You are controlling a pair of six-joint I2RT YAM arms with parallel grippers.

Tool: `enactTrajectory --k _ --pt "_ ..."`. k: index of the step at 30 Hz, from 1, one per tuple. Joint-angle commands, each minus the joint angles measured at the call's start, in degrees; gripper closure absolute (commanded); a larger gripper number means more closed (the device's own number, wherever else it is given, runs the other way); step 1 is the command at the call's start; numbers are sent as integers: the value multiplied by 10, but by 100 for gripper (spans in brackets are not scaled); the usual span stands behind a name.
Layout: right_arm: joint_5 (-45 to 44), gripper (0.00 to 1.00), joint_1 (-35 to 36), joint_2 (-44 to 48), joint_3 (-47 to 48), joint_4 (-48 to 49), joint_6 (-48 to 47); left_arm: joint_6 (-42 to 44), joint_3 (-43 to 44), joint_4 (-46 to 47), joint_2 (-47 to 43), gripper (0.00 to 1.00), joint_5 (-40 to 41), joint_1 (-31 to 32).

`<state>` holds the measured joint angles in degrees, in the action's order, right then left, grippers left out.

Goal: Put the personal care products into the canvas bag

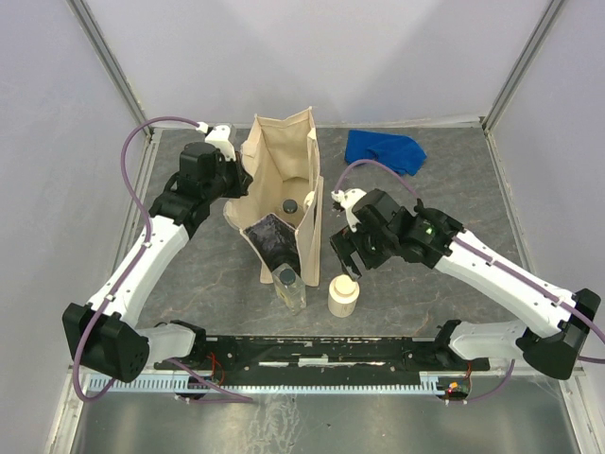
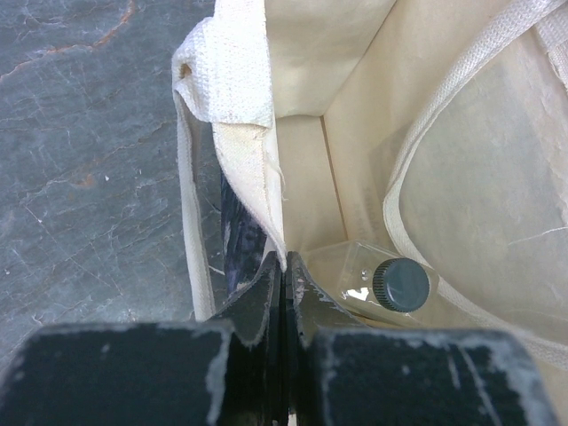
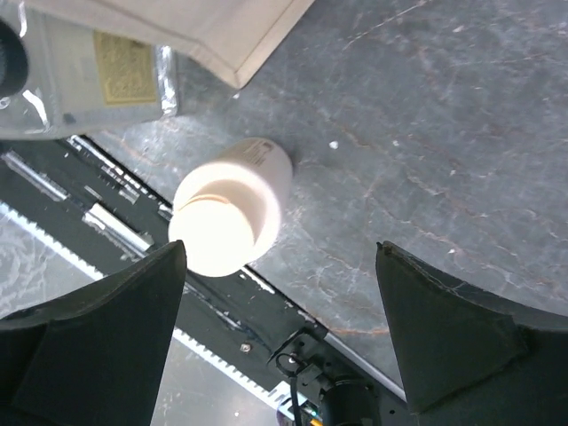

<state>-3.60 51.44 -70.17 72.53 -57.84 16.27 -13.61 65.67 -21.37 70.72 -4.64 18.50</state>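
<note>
The beige canvas bag (image 1: pixel 279 165) stands open mid-table. My left gripper (image 1: pixel 238 182) is shut on the bag's left rim (image 2: pixel 257 177), the fabric pinched between its fingertips. Inside the bag lies a clear bottle with a dark cap (image 2: pixel 401 284), also seen from above as the bottle in the bag (image 1: pixel 290 204). A second clear bottle with a grey cap (image 1: pixel 288 284) leans at the bag's front. A squat cream bottle (image 1: pixel 342 295) stands to its right. My right gripper (image 1: pixel 345 253) hovers open just above the cream bottle (image 3: pixel 232 206), which is near its left finger; nothing sits between the fingers.
A blue cloth (image 1: pixel 383 149) lies at the back right. The black rail (image 1: pixel 312 350) of the arm mounts runs along the near edge, close in front of the cream bottle. The bag's black patch (image 1: pixel 274 241) faces the front.
</note>
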Motion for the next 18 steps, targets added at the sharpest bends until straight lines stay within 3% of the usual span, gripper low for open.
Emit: enactTrajectory --k 1,7,12,18 --pt "30 5 29 5 -6 13 21 14 17 -15 5 97 -2 3" --pt "53 7 53 -15 -18 11 16 13 12 -18 -1 97 0 3" --pt "55 14 64 -39 -20 -8 7 13 9 -19 -3 97 2 3" --pt "50 31 75 -70 -19 -13 0 13 10 -19 -1 97 1 3"
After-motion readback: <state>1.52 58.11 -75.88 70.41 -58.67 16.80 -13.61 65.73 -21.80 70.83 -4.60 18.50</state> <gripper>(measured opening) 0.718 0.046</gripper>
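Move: The white jar stands about 4 cm back and 4 cm to the left of the right hand's open fingers, its middle some 12 cm below them. The clear bottle is about 12 cm left of the jar and nearly level with it; the canvas bag's middle is roughly 15 cm ahead and 16 cm left of the right hand, about 8 cm lower. From the left hand, at the bag's rim, the jar lies some 22 cm back, 22 cm right and 18 cm below. Back and a little left, then sinking more steeply, the right hand comes in over the white jar, about 4 cm back and 4 cm down in all. On the way the wrist turns roughly 10 degrees counter-clockwise and tips its fingers more steeply down, while they narrow from nearly wide open to about three quarters, ending just about the lid with no grip on it yet. ##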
